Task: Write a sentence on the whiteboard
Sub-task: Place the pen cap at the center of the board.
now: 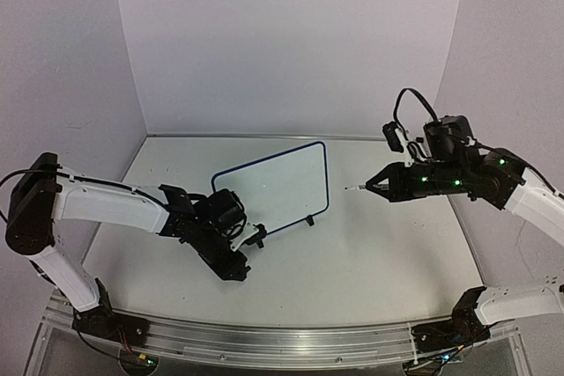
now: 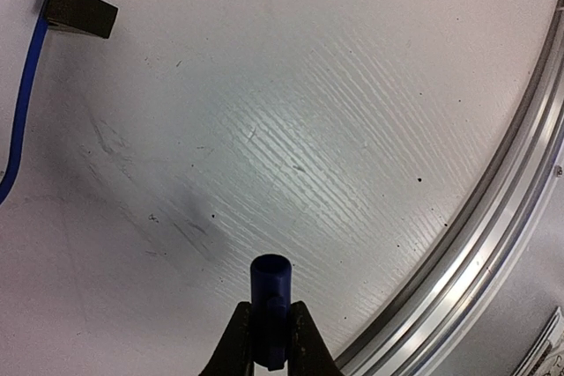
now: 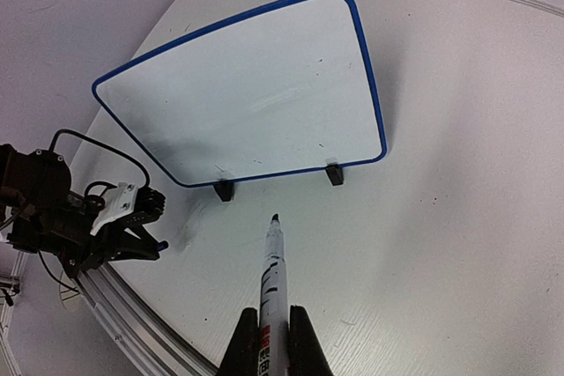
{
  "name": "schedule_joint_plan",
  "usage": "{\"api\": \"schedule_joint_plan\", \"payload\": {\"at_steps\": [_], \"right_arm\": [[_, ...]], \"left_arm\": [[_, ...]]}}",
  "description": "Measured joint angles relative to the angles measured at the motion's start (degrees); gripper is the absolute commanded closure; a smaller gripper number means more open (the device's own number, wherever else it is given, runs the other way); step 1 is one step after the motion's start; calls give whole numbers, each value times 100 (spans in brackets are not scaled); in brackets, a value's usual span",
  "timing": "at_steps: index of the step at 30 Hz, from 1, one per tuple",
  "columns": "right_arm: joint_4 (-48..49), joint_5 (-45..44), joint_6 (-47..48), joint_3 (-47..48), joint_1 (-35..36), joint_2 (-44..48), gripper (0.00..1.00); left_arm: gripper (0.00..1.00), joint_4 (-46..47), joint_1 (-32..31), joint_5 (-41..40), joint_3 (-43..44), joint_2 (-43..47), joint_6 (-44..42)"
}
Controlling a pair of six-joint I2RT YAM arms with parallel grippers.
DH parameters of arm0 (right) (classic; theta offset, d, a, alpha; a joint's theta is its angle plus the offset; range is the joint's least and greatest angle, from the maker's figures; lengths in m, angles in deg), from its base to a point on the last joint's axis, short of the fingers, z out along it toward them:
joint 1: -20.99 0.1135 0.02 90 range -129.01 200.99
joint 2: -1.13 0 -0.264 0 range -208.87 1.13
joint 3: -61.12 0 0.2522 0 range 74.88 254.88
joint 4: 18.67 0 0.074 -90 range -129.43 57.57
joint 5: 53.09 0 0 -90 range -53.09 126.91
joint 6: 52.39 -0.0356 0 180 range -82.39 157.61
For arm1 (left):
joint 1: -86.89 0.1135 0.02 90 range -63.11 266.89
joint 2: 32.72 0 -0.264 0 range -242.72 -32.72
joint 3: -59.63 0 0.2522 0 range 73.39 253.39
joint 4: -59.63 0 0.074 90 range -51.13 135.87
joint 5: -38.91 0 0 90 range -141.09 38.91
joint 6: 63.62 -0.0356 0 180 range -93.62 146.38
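The whiteboard (image 1: 278,187) stands tilted on two black clip feet mid-table, white with a thin blue frame. Its face (image 3: 256,94) is bare white with a few specks; no sentence shows on it. My right gripper (image 3: 270,314) is shut on a white marker (image 3: 273,279), uncapped, its dark tip aimed at the table just before the board's feet. From above, the right gripper (image 1: 374,187) hovers to the right of the board. My left gripper (image 2: 270,305) is shut on a blue marker cap (image 2: 270,292), low over the table in front of the board's left foot (image 2: 79,11).
An aluminium rail (image 1: 282,341) runs along the table's near edge, close to the left gripper (image 1: 238,270). White walls enclose the table at the back and sides. In the right wrist view the left arm (image 3: 79,217) lies at the board's lower left.
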Motion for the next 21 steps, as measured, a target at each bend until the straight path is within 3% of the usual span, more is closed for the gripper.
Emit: {"api": "schedule_joint_plan", "payload": {"at_steps": [6,14,21], "right_arm": [[66,-42,-28,-162,0,107,100],[85,-66,-48,-236,0,177,100],[105,-66,-74,-262,0,208,100]], "left_arm": [[71,9,-11,-50,0,-149,37],[36,46,-11,-162,0,-151,129],[27,72,-15,-291,-85,11,170]]}}
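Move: The left hand already holds the pen cap in its fingertips, just below the hand point, over bare table about 5 cm beneath. The whiteboard's middle is some 24 cm ahead and 7 cm to the right. Its nearer leg stands about 10 cm ahead and 5 cm right, and the front rail runs some 9 cm behind the hand. From the right hand, the cap lies roughly 27 cm left, 9 cm back and 23 cm below. The left fingers let go of the pen cap a few centimetres above the bare table, opening from nearly shut to almost three quarters wide. As they begin to part, the hand sinks about 1 cm; it then all but stays in place over the spot, with the wrist barely turning. ##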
